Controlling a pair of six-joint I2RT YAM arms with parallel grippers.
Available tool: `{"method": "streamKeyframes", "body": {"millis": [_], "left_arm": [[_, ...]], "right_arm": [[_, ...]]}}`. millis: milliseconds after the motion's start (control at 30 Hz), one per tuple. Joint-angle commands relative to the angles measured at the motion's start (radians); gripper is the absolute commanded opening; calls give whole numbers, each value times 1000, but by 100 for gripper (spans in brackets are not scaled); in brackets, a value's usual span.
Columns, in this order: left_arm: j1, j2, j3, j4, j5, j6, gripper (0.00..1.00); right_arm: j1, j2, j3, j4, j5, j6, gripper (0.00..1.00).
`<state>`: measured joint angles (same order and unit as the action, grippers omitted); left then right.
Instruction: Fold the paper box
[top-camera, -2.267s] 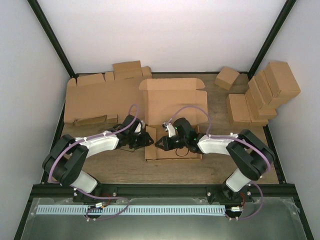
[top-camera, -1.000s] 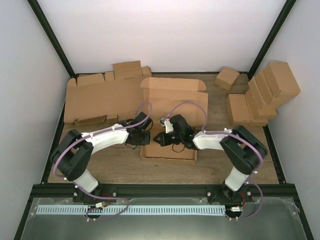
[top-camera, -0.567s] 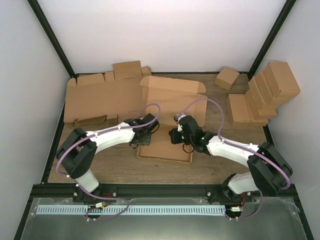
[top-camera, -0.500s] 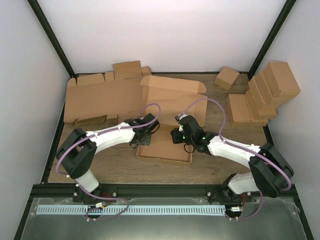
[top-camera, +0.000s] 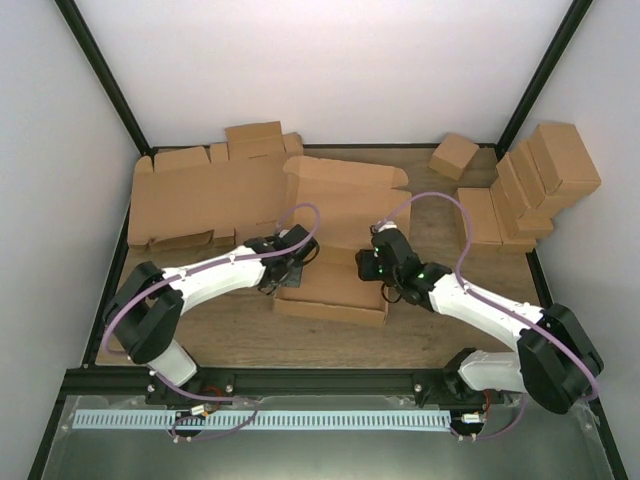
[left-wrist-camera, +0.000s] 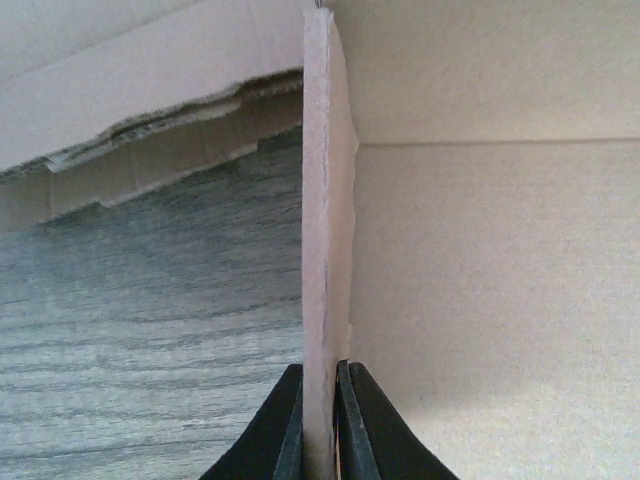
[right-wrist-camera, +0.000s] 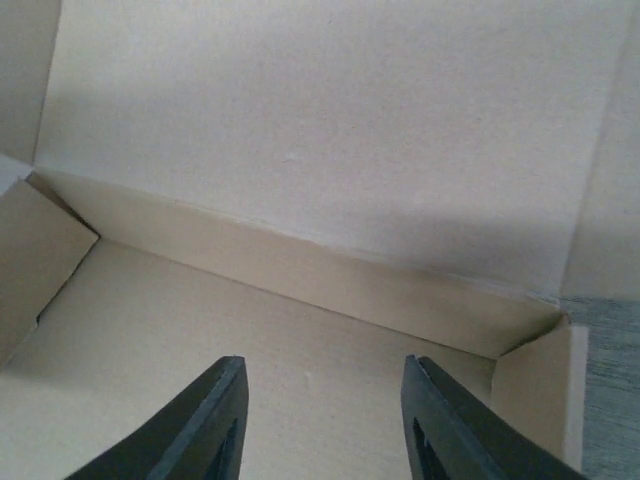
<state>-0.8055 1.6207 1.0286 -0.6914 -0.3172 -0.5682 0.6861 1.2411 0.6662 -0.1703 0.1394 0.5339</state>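
The paper box (top-camera: 335, 288) lies in the middle of the table, partly formed, with its lid (top-camera: 345, 190) tilted up at the back. My left gripper (top-camera: 284, 277) is at the box's left side, shut on the upright left wall (left-wrist-camera: 326, 200), which stands edge-on between the black fingers (left-wrist-camera: 280, 430). Over the box's right half hangs my right gripper (top-camera: 369, 266), open, with nothing between its fingers (right-wrist-camera: 210, 420). Below it the right wrist view shows the box floor (right-wrist-camera: 250, 330), the rear wall (right-wrist-camera: 300, 270) and the lid's inner face.
A pile of flat cardboard blanks (top-camera: 195, 200) lies at the back left, close behind the left arm. Several ready-made brown boxes (top-camera: 530, 190) are stacked at the right, with one small box (top-camera: 454, 156) at the back. Black frame posts stand at both back corners.
My right gripper has opened and drawn back to the right, off the cardboard it was closed on. The box has shifted and turned slightly. The left gripper has closed on the wall.
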Motion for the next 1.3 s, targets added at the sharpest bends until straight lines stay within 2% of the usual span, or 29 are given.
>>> {"method": "streamKeyframes", "body": {"millis": [0, 167, 267, 367, 600, 733, 933, 1267], "left_arm": [[-7, -49, -3, 30, -30, -5, 9], [-8, -75, -26, 50, -30, -8, 9], [-9, -82, -33, 61, -8, -9, 11], [-9, -101, -45, 92, 19, -13, 15], [-9, -142, -73, 162, 48, -16, 15], [-8, -139, -80, 177, 55, -7, 15], [-9, -150, -89, 191, 48, -2, 15], [-8, -154, -75, 172, 45, -25, 14]], "right_arm": [[-20, -12, 24, 8, 26, 1, 48], [-46, -24, 58, 1, 42, -26, 80], [-75, -40, 90, -10, 35, -72, 89], [-78, -45, 107, 6, 14, -106, 92], [-79, -39, 68, 189, -83, -130, 100], [-71, -27, 61, 315, -140, -183, 100], [44, -2, 56, 562, -133, -275, 100], [76, 156, 117, 782, -313, -381, 100]]}}
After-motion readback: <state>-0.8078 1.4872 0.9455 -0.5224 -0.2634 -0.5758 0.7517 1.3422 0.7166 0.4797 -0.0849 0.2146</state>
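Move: The paper box's left wall is already between the left fingers, its middle right at that hand and some 3 cm lower; the box's front wall is about 7 cm back and 7 cm right of this hand. From the right hand, over the box's inside, the left wall is about 13 cm left, 3 cm back and 8 cm down, the right wall some 5 cm right and 4 cm back, and the raised lid panel about 10 cm ahead and 2 cm left. The box's left wall stays pinched in the left fingers while that hand rises about 3 cm, tilts a little and draws 2 cm right. The empty right hand opens wide, eases forward and slightly right, then climbs some 12 cm and sweeps left across the box to high near the left gripper, its fingers tipping up towards level and swinging counter-clockwise. ##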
